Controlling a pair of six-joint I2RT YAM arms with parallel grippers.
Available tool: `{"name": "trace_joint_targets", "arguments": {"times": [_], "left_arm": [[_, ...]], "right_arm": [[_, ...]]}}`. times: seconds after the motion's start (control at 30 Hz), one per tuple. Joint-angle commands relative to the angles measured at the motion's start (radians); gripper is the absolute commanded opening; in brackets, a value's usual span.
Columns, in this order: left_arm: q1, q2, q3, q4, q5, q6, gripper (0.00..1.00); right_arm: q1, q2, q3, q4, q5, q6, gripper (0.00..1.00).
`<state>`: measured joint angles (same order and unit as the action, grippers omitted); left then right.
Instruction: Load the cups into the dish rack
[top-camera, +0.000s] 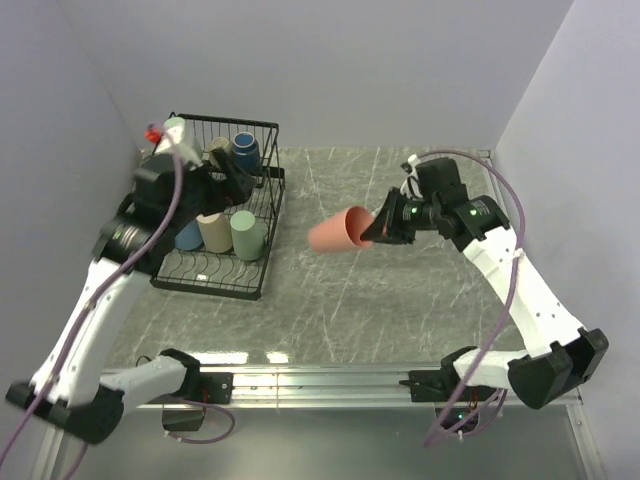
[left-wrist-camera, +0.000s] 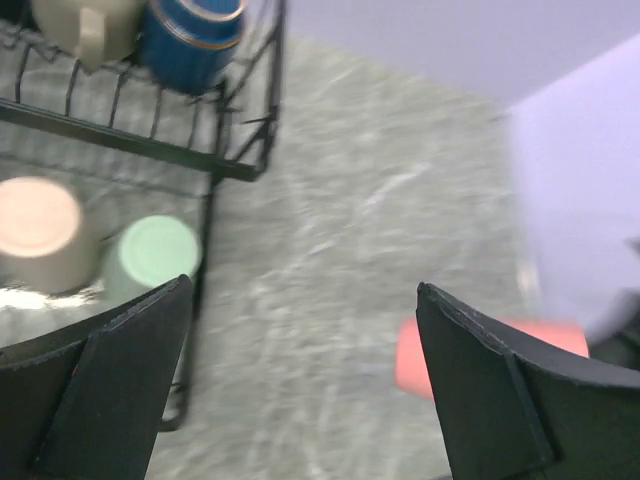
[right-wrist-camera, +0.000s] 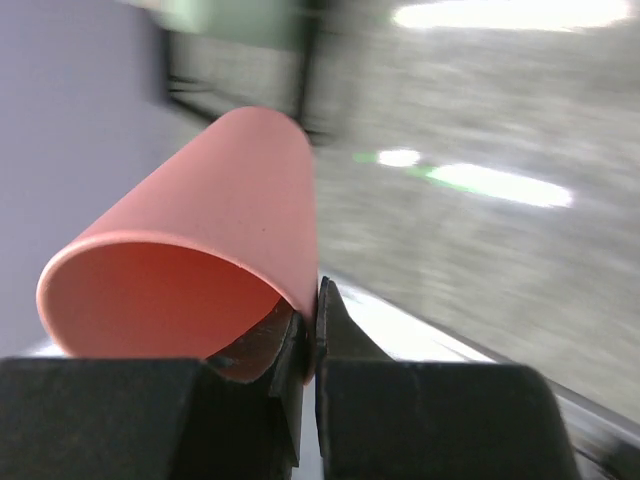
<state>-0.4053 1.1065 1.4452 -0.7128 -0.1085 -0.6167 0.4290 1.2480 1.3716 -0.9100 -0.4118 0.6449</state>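
Note:
My right gripper (top-camera: 372, 228) (right-wrist-camera: 316, 300) is shut on the rim of a salmon cup (top-camera: 338, 230) (right-wrist-camera: 230, 190), one finger inside and one outside. The cup hangs on its side above the table, its base pointing toward the dish rack (top-camera: 262, 190). The rack's raised basket holds a dark-blue cup (top-camera: 245, 150) (left-wrist-camera: 190, 40) and a beige mug (top-camera: 220, 148) (left-wrist-camera: 85, 25). Its lower tier holds upside-down light blue (top-camera: 188, 236), beige (top-camera: 213, 230) (left-wrist-camera: 35, 225) and pale green (top-camera: 246, 233) (left-wrist-camera: 150, 255) cups. My left gripper (top-camera: 228, 178) (left-wrist-camera: 300, 340) hovers open and empty over the rack's right edge.
The rack stands at the table's far left, against the left wall. Grey marbled tabletop (top-camera: 400, 300) stretches between the rack and the right arm. Walls close in the back and both sides. The arms' mounting rail (top-camera: 320, 380) runs along the near edge.

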Motion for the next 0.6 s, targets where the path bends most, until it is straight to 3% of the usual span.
{"name": "trace_joint_targets", "arguments": {"times": [0.0,0.03,0.07,0.13,0.27,0.43,0.57], "left_arm": [[0.088,-0.140,-0.116,0.305,0.316,-0.109,0.99],[0.109,-0.152,-0.155,0.359,0.387,-0.144,0.99],[0.135,-0.160,-0.190,0.418,0.521,-0.211,0.99],[0.141,-0.154,-0.275,0.551,0.598,-0.289,1.00],[0.143,-0.142,-0.374,0.732,0.711,-0.379,0.99],[0.143,-0.108,-0.394,0.797,0.763,-0.423,0.99],[0.145,-0.094,-0.465,0.998,0.832,-0.534,0.99]], "right_arm": [[-0.061,0.010,-0.028,0.365,-0.460,0.218,0.00],[-0.064,0.007,-0.078,0.479,-0.526,0.296,0.00],[-0.064,0.010,-0.098,0.711,-0.565,0.380,0.00],[-0.056,0.045,-0.106,0.907,-0.642,0.556,0.00],[-0.039,0.096,-0.062,1.050,-0.663,0.654,0.00],[-0.033,0.131,-0.085,1.296,-0.668,0.855,0.00],[-0.029,0.137,-0.098,1.329,-0.668,0.875,0.00]]}}
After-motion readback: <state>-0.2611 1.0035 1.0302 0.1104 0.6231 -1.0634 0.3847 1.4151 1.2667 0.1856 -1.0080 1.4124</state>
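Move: The right hand already pinches the red cup by its rim; the open left gripper lies about 28 cm to its left, 6 cm farther out and 9 cm higher. From the left hand, the red cup's middle is about 21 cm right, 6 cm back and 9 cm below; the blue mug in the rack is 14 cm ahead, straight on, 15 cm below, the green cup 2 cm ahead, straight on, 28 cm below. Right hand lifts its cup about 12 cm and leftward, levelling it; open left hand swings right towards it. ##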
